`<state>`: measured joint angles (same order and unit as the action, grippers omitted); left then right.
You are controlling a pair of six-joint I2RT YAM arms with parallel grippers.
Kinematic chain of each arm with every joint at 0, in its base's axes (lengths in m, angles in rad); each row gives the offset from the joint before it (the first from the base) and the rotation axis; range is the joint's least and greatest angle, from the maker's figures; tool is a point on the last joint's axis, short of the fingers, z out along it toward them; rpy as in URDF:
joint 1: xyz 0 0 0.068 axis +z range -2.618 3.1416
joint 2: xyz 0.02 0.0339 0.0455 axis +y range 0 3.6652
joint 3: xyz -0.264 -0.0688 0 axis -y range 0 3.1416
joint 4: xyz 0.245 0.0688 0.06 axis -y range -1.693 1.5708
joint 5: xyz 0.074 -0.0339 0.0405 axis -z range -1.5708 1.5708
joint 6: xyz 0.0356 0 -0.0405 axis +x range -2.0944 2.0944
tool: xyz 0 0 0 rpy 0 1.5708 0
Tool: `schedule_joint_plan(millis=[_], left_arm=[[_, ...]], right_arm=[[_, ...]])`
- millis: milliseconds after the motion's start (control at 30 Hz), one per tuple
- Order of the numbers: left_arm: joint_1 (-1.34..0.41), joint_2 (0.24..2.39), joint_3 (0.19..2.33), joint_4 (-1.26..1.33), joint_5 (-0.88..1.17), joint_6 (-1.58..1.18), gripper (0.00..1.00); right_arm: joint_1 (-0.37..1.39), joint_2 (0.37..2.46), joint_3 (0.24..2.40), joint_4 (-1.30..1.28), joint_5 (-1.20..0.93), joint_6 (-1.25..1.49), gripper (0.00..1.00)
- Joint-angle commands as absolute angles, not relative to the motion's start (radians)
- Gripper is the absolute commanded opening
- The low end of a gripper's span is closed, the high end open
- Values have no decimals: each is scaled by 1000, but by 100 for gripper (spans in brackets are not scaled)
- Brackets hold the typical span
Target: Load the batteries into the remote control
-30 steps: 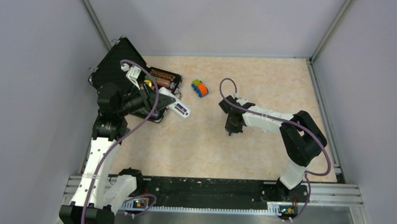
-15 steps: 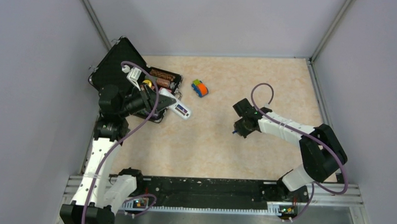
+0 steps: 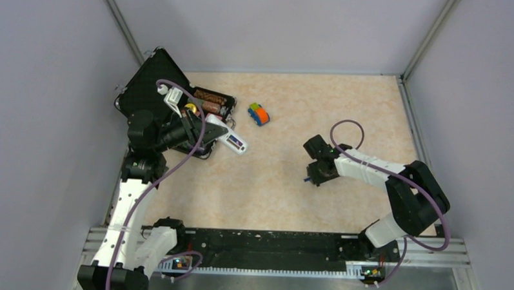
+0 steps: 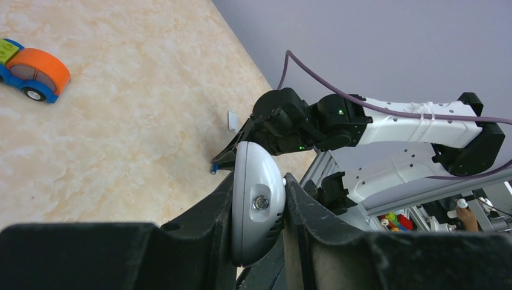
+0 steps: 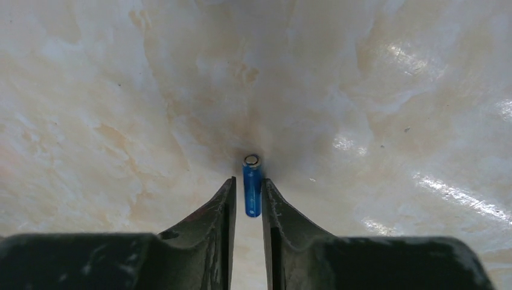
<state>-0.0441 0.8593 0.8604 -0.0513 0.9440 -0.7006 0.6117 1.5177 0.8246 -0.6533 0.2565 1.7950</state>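
Observation:
My left gripper (image 3: 206, 131) is shut on the white remote control (image 3: 230, 140), held up beside the black case. In the left wrist view the remote's rounded end (image 4: 258, 202) is pinched between both fingers. One blue battery (image 5: 252, 193) lies lengthwise between the fingertips of my right gripper (image 5: 247, 187), low over the table right of centre. The jaws stand narrowly open, with a thin gap showing on the battery's left side. From above, the battery's tip (image 3: 307, 180) pokes out under the right gripper (image 3: 311, 178). The left wrist view also shows it (image 4: 214, 171).
An orange, blue and green toy car (image 3: 259, 114) sits at the back centre. The open black case (image 3: 154, 83) with striped chip stacks (image 3: 207, 102) stands at the back left. A small white flat piece (image 4: 232, 121) lies on the table near the right gripper.
The right arm shifted slightly right and toward the near side and turned its gripper, staying low over the table with the battery. Its jaws have eased apart a little. The left arm has not moved.

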Motion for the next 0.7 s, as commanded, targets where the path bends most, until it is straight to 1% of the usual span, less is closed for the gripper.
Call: schedule_joint_plan(millis=[0,67,100,167,233,300,367,433,500,567,600,667], left_arm=[[-45,847,867,15,928,-694,0],[-45,849,883,5,919,-682,0],[-45,852,888,4,915,-675,0],[-45,856,895,-27,911,-667,0],[-45,857,897,-33,905,-662,0],[-45,859,896,-34,901,-660,0],[-44,860,893,-33,898,-660,0],[-44,860,894,-34,895,-658,0],[-44,860,897,-35,892,-655,0],[-44,860,900,-37,889,-650,0],[-44,862,902,-40,887,-645,0],[-44,867,909,-47,885,-634,0]], right_arm=[[597,1476,841,-666,238,1815,28],[595,1461,850,-674,241,1807,39],[596,1452,851,-680,241,1805,41],[594,1418,851,-681,242,1790,43],[593,1386,860,-681,266,1744,43],[590,1363,878,-655,316,1623,43],[579,1361,906,-584,350,1399,43],[568,1369,935,-478,362,1108,44],[562,1389,976,-411,363,825,50],[560,1414,1021,-362,313,536,59],[560,1427,1037,-338,223,368,62],[561,1452,1058,-371,-74,1,64]])
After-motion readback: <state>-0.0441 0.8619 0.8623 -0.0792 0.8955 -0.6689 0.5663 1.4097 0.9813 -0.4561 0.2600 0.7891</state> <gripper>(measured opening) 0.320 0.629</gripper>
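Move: The blue battery lies right at my right fingertips, its middle about 1 cm to their left and barely 1 cm below. The white battery cover is some 6 cm farther out and 12 cm to the right; the toy car stands roughly 28 cm ahead and 20 cm left. From my left hand, high up and still holding the remote, the battery is about level fore-and-aft, some 30 cm to the right and 32 cm below. I spread my right fingers off the blue battery, from nearly shut to well over half open, and let it stay on the table. Then I lift about 9 cm straight off it, soon swinging some 7 cm forward as well, while the wrist turns roughly 45 degrees counter-clockwise and the fingertips tip outward. My left hand keeps its grip on the remote, almost still. ##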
